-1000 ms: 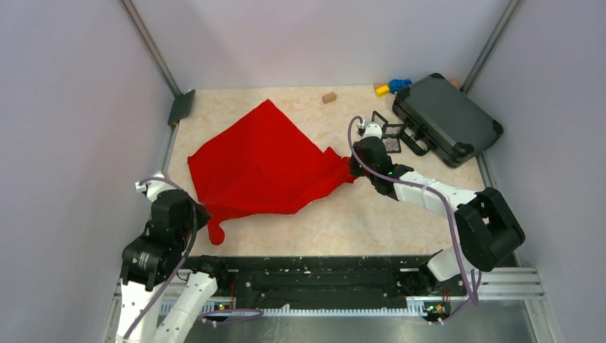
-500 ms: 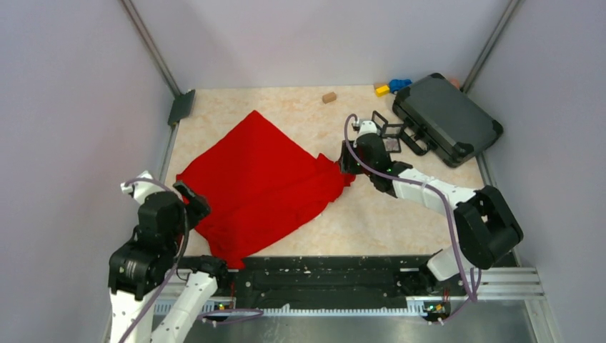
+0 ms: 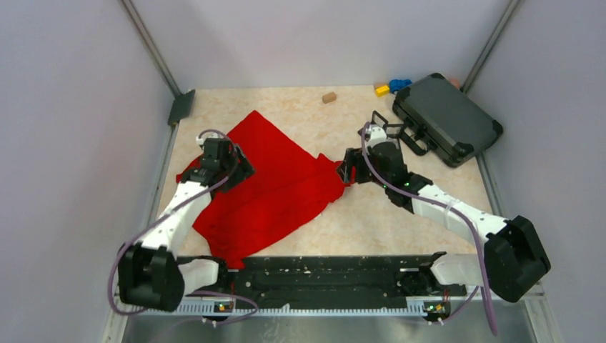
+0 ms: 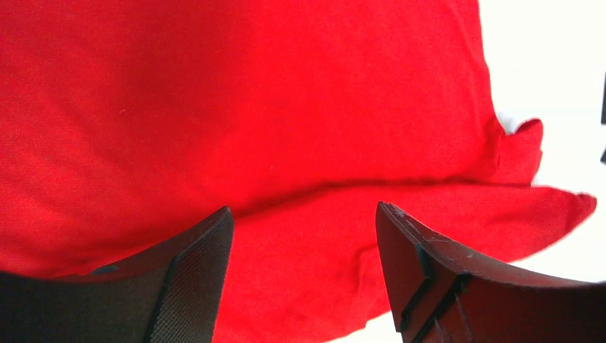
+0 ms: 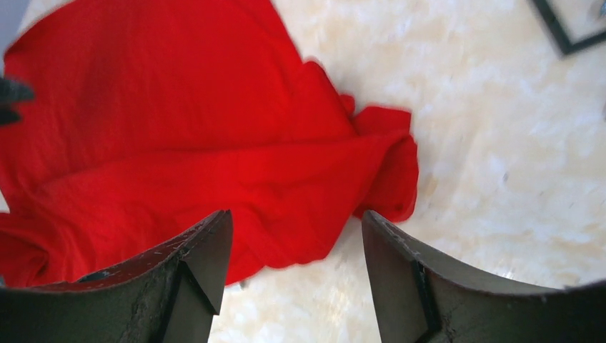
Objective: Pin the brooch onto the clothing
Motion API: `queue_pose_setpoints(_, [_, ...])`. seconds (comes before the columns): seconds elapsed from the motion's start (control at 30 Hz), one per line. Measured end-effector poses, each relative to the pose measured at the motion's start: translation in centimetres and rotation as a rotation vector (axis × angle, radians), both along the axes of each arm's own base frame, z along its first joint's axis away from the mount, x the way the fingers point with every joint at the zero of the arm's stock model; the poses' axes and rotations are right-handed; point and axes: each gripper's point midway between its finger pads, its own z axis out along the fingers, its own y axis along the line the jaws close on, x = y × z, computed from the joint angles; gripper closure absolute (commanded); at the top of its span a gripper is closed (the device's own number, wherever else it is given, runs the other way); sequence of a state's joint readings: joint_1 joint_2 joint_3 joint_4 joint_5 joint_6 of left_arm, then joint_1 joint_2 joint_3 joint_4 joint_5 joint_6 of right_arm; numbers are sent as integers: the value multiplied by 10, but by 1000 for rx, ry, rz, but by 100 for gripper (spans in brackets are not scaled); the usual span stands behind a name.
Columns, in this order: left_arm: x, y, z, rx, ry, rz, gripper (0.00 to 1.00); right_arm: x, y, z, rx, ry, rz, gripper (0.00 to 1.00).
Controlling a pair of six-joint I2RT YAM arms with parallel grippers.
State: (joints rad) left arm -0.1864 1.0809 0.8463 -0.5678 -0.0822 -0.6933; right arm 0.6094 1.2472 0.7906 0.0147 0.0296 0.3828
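The clothing (image 3: pixel 275 182) is a bright red garment lying loosely crumpled on the marble tabletop, left of centre. It fills the left wrist view (image 4: pixel 250 107) and the upper left of the right wrist view (image 5: pixel 179 121). My left gripper (image 3: pixel 232 166) hovers open over the garment's left part, with only red fabric below its spread jaws (image 4: pixel 304 209). My right gripper (image 3: pixel 348 168) is open at the garment's right corner; between its jaws (image 5: pixel 296 213) show the fabric's edge and bare table. The brooch is out of view.
A black case (image 3: pixel 446 118) lies at the back right, with a black wire frame (image 3: pixel 391 136) in front of it. Yellow (image 3: pixel 382 90) and blue (image 3: pixel 400 84) blocks and a small brown block (image 3: pixel 329 97) sit at the back edge. A dark bracket (image 3: pixel 181 106) stands at the back left corner.
Both grippers have opened and let go of the garment, which has dropped into a looser heap. My left arm swung from the near-left edge up over the garment. The right gripper drew back slightly.
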Motion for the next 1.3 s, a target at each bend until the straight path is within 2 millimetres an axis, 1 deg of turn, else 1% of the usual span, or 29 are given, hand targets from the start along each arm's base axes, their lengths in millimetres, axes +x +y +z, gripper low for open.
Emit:
queue_pose_setpoints(0.03, [11,-1,-13,-20,25,4,27,-5,0,-8,0,20,7,32])
queue_pose_setpoints(0.1, [30,-1,-31,-54,52,19,29,-16,-2,-27,-3,71,19,32])
queue_pose_setpoints(0.13, [39,0,-40,-69,64,25,29,-23,-3,-38,-5,101,25,32])
queue_pose_setpoints(0.23, [64,-1,-62,-105,129,23,31,-40,-2,-62,6,170,44,32])
queue_pose_setpoints(0.33, [96,-6,-67,-126,139,7,35,-47,4,-72,41,201,60,32])
queue_pose_setpoints(0.4, [119,-9,-67,-142,125,-5,38,-48,11,-77,69,216,71,32])
queue_pose_setpoints(0.47, [136,-11,-70,-145,117,-14,42,-47,17,-82,91,230,81,32])
queue_pose_setpoints(0.53, [147,-11,-77,-137,123,-18,47,-45,23,-89,103,245,88,32])
queue_pose_setpoints(0.6, [154,-9,-87,-128,138,-21,50,-44,26,-98,104,262,94,32])
queue_pose_setpoints(0.7, [161,-3,-108,-113,174,-18,54,-45,30,-115,94,301,101,35])
queue_pose_setpoints(0.73, [164,-3,-108,-117,175,-21,54,-46,31,-120,91,315,104,38])
queue_pose_setpoints(0.77, [169,1,-107,-108,163,-17,55,-47,32,-123,90,323,106,43])
queue_pose_setpoints(0.8, [174,4,-107,-102,157,-15,55,-47,33,-126,89,333,109,51])
queue_pose_setpoints(0.83, [177,6,-109,-100,157,-13,56,-46,35,-128,90,338,115,59])
queue_pose_setpoints(0.87, [181,8,-109,-102,154,-12,57,-45,37,-129,92,344,119,70])
queue_pose_setpoints(0.9, [185,10,-109,-100,150,-9,57,-44,40,-128,96,345,125,78])
queue_pose_setpoints(0.93, [189,12,-109,-100,145,-10,57,-43,42,-127,98,345,132,84])
queue_pose_setpoints(0.97, [192,13,-109,-98,142,-10,58,-41,44,-126,101,344,137,88])
queue_pose_setpoints(1.0, [195,15,-109,-97,138,-8,58,-39,46,-124,103,345,141,90])
queue_pose_setpoints(1.1, [208,23,-109,-105,127,1,58,-37,49,-117,106,342,151,92])
queue_pose_setpoints(1.17, [218,30,-108,-108,117,7,58,-41,47,-111,94,352,157,93])
queue_pose_setpoints(1.23, [228,35,-107,-104,109,9,63,-47,42,-103,79,355,162,94])
queue_pose_setpoints(1.3, [238,40,-108,-102,100,8,63,-53,37,-94,68,359,168,94])
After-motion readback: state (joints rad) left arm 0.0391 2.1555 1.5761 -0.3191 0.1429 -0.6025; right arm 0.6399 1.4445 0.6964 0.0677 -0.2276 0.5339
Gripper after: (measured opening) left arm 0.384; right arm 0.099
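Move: The clothing lies spread below both hands. For the left hand, the patch to be taken is roughly 17 cm ahead, level sideways and 12 cm down. Its far corner is some 36 cm ahead and 1 cm right of that hand, and the wooden block 43 cm ahead and 32 cm right. From the right hand, the clothing's right-hand rim lies about 4 cm back, 4 cm left and 13 cm below, and the black frames 22 cm ahead and 13 cm right. The clothing's right-hand rim is pinched by the right hand, which sinks some 13 cm, easing back then left and tipping down about 20 degrees, before closing, rising about 3 cm and edging back and right. The left reaches about 24 cm forward, dropping 11 cm onto the cloth, then drags the cloth forward and slightly left at that height, its fingers half closing. ##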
